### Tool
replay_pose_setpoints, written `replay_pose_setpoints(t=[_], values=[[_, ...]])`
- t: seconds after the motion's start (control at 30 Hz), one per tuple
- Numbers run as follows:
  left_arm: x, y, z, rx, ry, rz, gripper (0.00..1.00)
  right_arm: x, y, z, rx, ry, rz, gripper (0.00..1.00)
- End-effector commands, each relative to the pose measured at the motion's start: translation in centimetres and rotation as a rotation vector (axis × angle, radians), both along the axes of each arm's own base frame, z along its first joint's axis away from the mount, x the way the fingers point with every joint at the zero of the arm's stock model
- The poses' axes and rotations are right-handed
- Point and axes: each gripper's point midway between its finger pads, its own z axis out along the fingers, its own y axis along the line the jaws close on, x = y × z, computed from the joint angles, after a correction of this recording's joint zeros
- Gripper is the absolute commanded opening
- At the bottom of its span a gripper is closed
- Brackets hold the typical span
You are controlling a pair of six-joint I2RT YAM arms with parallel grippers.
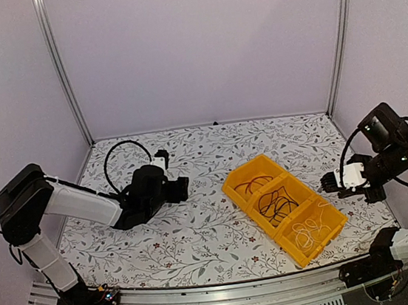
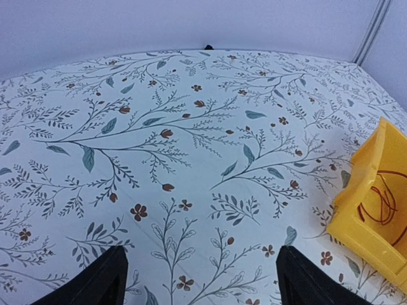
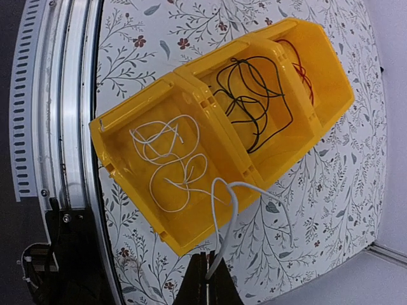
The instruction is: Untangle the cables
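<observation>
Three joined yellow bins (image 1: 263, 161) stand right of the table's middle, one cable in each. The red cable (image 1: 253, 186) lies in the far bin, the black cable (image 1: 278, 207) in the middle one, the white cable (image 1: 311, 232) in the near one. In the right wrist view a thick strand of the white cable (image 3: 234, 210) arcs out over the bin's rim (image 3: 191, 244) and ends between the shut jaws of my right gripper (image 3: 205, 255). My left gripper (image 2: 200, 257) hangs open over bare tablecloth, left of the bins (image 2: 365, 210), nothing between its fingers.
A ribbed aluminium rail (image 3: 63, 127) runs along the table's near edge, just beside the near bin. The left arm's black hose (image 1: 115, 156) loops up behind its wrist. Pale walls and metal posts (image 1: 64, 73) close in the back and sides.
</observation>
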Motion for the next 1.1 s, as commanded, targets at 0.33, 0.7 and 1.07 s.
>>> replay_pose_setpoints(t=[0.33, 0.7, 1.07], values=[[-0.6, 2.0, -0.7, -0.006, 0.019, 0.05, 0.83, -0.5, 3.0, -8.5, -0.019, 0.224, 0.121, 0.0], [-1.9, 1.6, -0.5, -0.023, 0.068, -0.01, 0.83, 0.9, 3.9, -14.9, -0.141, 0.409, 0.078, 0.0], [-3.0, 0.8, 0.9, -0.02, 0.086, -0.098, 0.83, 2.5, 3.1, -13.8, -0.223, 0.371, 0.033, 0.37]])
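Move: The white cable still pinched in the right fingers is to join the white pile in the box's nearest compartment; that pile lies about 5 cm left of the right hand, 1 cm ahead and 20 cm below. At similar depth, the dark cable in the middle compartment is roughly 12 cm ahead and 12 cm left, the red cable in the far one some 23 cm ahead and 18 cm left. From the left hand the white pile is about 32 cm right, 22 cm back and 8 cm below. The dangling white cable is lowered about 16 cm into the nearest compartment, the right hand also easing some 3 cm left while its fingers swing nearly 30 degrees to point almost straight down. At the bottom those fingers begin to open, to about a quarter. The empty left hand, staying open, dips slightly, then rises and draws back a little. ##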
